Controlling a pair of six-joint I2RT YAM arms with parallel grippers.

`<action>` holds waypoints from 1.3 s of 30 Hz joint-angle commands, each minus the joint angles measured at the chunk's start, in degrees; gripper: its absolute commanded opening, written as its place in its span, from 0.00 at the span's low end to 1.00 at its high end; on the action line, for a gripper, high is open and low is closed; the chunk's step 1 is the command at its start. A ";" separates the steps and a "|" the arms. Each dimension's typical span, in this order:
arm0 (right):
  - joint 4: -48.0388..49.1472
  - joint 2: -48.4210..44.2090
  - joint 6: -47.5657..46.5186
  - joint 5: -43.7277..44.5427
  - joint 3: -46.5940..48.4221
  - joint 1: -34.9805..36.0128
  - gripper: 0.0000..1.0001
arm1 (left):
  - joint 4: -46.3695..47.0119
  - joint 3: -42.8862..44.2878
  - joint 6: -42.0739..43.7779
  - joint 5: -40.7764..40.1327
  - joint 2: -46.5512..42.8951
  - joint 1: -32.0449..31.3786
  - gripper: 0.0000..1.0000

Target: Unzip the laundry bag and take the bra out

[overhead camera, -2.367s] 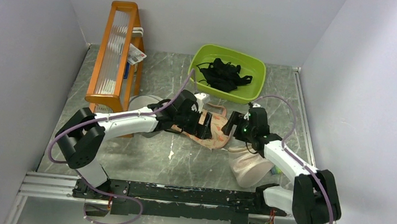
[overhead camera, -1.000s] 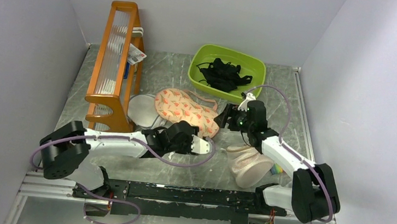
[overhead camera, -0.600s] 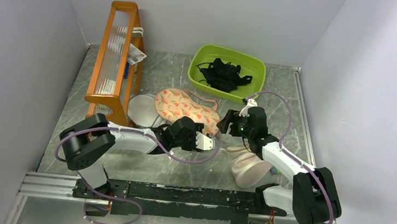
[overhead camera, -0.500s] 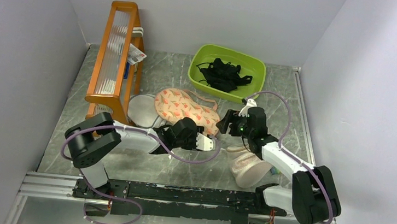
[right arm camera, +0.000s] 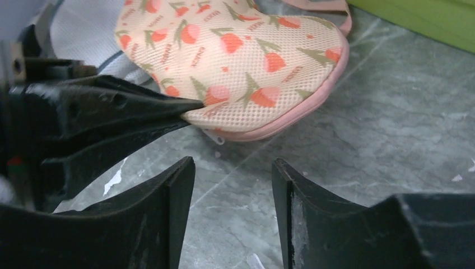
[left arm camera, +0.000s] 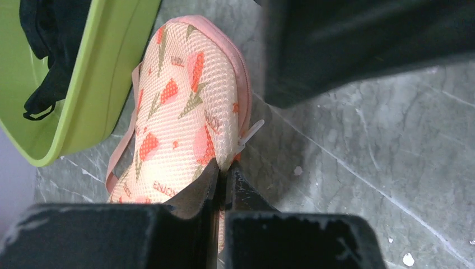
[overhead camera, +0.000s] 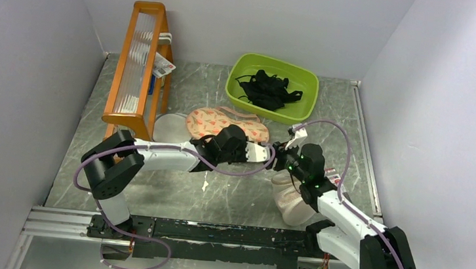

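The laundry bag [overhead camera: 223, 121], cream mesh with an orange-pink print and pink zip edging, lies on the table in front of the green bin. My left gripper [overhead camera: 269, 149] is shut on the bag's near right edge. In the left wrist view the bag [left arm camera: 185, 106] has its fabric pinched between the closed jaws of the left gripper [left arm camera: 225, 170]. My right gripper [overhead camera: 283, 159] hovers just right of it, open and empty. In the right wrist view the right gripper [right arm camera: 232, 171] is a little short of the bag [right arm camera: 235, 50] and its small white zip pull [right arm camera: 216, 137]. The bra is hidden.
A green bin [overhead camera: 305, 88] holding black strappy garments [overhead camera: 267, 88] stands at the back. An orange rack [overhead camera: 138, 65] stands at the left, a round grey-white mesh disc [overhead camera: 167, 128] beside it. A plain beige mesh pouch [overhead camera: 291, 202] lies under the right arm.
My left gripper moved up from the near side to the bag's edge and shut on it. My right arm swung up and in toward the same corner, its jaws narrowing a little.
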 commanded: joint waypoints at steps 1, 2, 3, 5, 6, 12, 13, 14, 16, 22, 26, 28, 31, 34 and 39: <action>5.89 -2.71 -2.89 -0.38 -1.95 1.66 0.51 | -3.83 3.31 -4.80 -0.31 -0.86 0.82 0.07; 6.75 -2.91 -3.04 -0.28 -2.45 1.91 0.51 | -3.98 3.41 -5.38 -0.20 -1.26 1.01 0.07; 7.55 -2.88 -3.14 -0.32 -2.87 2.01 0.50 | -3.97 3.29 -5.91 -0.21 -1.69 1.34 0.07; 8.36 -2.13 -3.31 -0.98 -3.14 2.19 0.50 | -4.69 3.29 -6.01 0.71 -2.20 1.57 0.07; 8.76 -1.47 -3.36 -1.57 -2.96 2.32 0.49 | -5.43 3.52 -5.87 1.10 -2.29 1.54 0.07; 11.70 4.30 -3.25 -5.62 -1.90 3.22 0.41 | -6.34 4.20 -6.48 1.80 -3.24 1.62 0.07; 12.65 5.02 -3.18 -6.12 -1.84 3.58 0.39 | -6.53 4.33 -6.55 1.98 -3.28 1.62 0.07; 13.13 5.71 -3.30 -6.53 -1.71 3.98 0.37 | -6.73 4.50 -6.65 2.08 -3.33 1.57 0.07; 13.43 6.92 -3.61 -6.52 -1.52 4.78 0.36 | -6.88 4.73 -6.83 2.00 -3.25 1.60 0.07; 15.29 9.28 -1.98 -4.04 -1.42 5.09 0.37 | -8.07 5.92 -8.21 3.99 -3.37 1.51 0.07; 17.94 10.10 -0.39 -2.97 -1.48 5.10 0.38 | -7.58 5.78 -8.82 5.18 -4.25 1.43 0.07; 19.77 10.45 0.64 -2.30 -1.99 5.10 0.38 | -7.36 5.63 -8.96 5.53 -4.67 1.43 0.07; 21.49 10.53 1.38 -1.13 -2.61 5.10 0.38 | -7.55 5.73 -8.88 5.67 -4.85 1.28 0.07; 21.76 10.92 1.47 -1.01 -2.44 5.10 0.38 | -8.17 5.99 -8.85 5.84 -4.95 1.10 0.07; 23.84 12.29 2.03 -3.03 -2.40 5.10 0.32 | -8.83 6.38 -8.70 6.68 -4.59 1.01 0.07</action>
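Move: The zip pull on the laundry bag's near edge lies about 5 cm to the right hand's left, 2 cm ahead and some 4 cm lower. From that same hand, the bag's middle is roughly 13 cm left and 6 cm ahead, the green bin about 19 cm ahead and 2 cm left, and the white mesh bag some 14 cm back and 8 cm right. The left fingers already pinch the laundry bag; the pull sits 2 cm to their right, level front to back. Keeping its pinch on the laundry bag's edge beside the zip pull, the left hand eases up about 2.5 cm and tips slightly. The right hand travels some 4 cm left towards the pull, drawing back a little and dipping below its starting height, then coming forward and up again, while its fingers narrow from half open to about a third; they stop right at the pink zip edge, not shut on the pull. ##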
